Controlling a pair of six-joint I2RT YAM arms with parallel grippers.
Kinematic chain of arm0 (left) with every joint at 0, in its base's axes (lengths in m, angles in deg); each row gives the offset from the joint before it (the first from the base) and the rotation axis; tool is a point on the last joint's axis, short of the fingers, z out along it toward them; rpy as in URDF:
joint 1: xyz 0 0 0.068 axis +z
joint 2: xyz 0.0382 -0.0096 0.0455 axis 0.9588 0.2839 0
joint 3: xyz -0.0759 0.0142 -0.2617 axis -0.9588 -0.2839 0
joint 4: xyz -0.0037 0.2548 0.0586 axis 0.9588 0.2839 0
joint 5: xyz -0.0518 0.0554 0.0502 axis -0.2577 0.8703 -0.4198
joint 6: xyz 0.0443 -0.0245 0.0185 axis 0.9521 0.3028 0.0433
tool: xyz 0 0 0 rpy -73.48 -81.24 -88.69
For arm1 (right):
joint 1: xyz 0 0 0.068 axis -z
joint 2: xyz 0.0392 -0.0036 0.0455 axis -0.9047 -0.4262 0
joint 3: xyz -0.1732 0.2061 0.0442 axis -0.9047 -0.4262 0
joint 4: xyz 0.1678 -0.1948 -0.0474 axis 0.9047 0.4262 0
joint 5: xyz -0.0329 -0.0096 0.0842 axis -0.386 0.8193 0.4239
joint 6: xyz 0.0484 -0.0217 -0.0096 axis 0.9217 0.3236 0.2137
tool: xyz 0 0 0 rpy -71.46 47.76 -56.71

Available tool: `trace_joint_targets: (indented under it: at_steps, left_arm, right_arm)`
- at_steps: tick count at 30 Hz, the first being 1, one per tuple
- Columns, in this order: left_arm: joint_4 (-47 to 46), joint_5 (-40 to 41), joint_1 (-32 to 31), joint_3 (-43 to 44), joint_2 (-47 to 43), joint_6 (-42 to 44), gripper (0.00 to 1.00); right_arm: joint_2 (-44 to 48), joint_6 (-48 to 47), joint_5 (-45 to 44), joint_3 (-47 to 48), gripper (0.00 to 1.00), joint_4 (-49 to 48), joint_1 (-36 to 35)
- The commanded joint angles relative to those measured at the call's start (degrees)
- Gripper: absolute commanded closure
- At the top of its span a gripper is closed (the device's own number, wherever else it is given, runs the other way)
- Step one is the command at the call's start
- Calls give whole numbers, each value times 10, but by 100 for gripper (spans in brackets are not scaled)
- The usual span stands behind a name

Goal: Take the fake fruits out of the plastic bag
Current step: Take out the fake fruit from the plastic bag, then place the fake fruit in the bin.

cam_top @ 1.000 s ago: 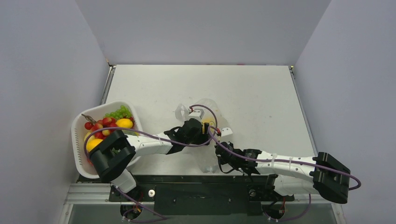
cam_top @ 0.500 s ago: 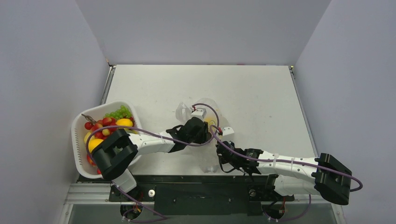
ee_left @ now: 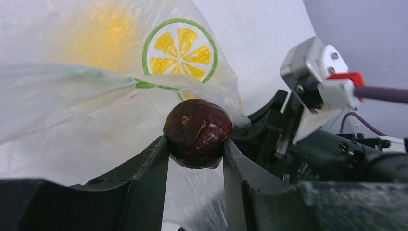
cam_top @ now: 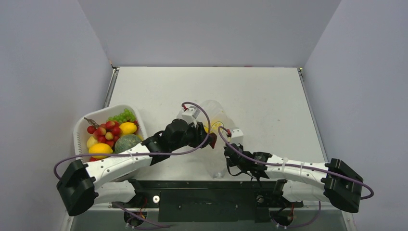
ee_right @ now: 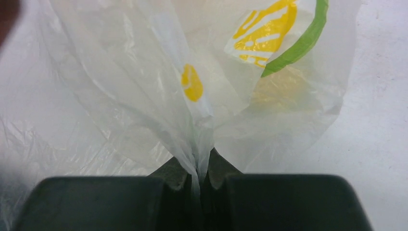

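A dark red, wrinkled fake fruit (ee_left: 198,130) sits pinched between the fingertips of my left gripper (ee_left: 195,144), just outside the plastic bag (ee_left: 96,96). From above, that gripper (cam_top: 210,139) hovers at the bag's left side with the dark red fruit (cam_top: 212,143) at its tip. The clear bag (cam_top: 214,111), printed with a lemon slice, lies mid-table, and a yellow fruit (cam_top: 214,126) shows through its film. My right gripper (ee_right: 198,175) is shut on a gathered fold of the bag (ee_right: 144,72). In the top view, the right gripper (cam_top: 228,153) is at the bag's near right.
A white oval basket (cam_top: 79,132) at the left table edge holds several fruits: green grapes, red lychees, lemons and a green melon. The right arm's wrist (ee_left: 317,77) is close beside my left gripper. The left arm stretches from the near left corner towards the bag.
The left gripper has shut on the dark red fruit and lifted it up out of the bag. Its elbow has swung down and left. The right gripper has kept its hold.
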Motion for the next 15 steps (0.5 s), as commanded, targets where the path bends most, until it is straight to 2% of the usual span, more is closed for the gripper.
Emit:
trace_joint_targets:
  at_steps: [1, 7, 10, 13, 15]
  left_arm:
    - [63, -42, 15, 2, -75, 7, 92]
    - [138, -41, 43, 9, -181, 32, 93]
    - [206, -24, 61, 32, -227, 61, 95]
    - [276, 43, 76, 58, -254, 89, 100]
    - [314, 91, 79, 77, -270, 108, 100]
  right_arm:
    - [25, 4, -20, 12, 100, -29, 21]
    - [37, 0, -4, 12, 100, -36, 49]
    - [37, -1, 4, 12, 100, -36, 55]
    - [37, -1, 9, 10, 100, -41, 55]
    - [34, 0, 12, 9, 100, -45, 56]
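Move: The dark red fruit is already in the left fingers, out of the plastic bag. The white basket it is bound for lies some 42 cm to the left, about 4 cm farther out and 9 cm lower, with the green melon about 6 cm nearer than its middle. The bag's body is about 10 cm ahead and 13 cm below. From the right hand, which pinches the bag's edge, that body lies roughly 15 cm ahead and 5 cm left; the basket is about 48 cm left, 10 cm ahead. The dark red fruit, still gripped in the left fingers, is carried away from the bag towards the basket, about 9 cm left and 7 cm up; it first mostly climbs, then swings left faster. The right hand keeps its pinch on the plastic and shifts some 2 cm forward and slightly up, easing to a stop. ##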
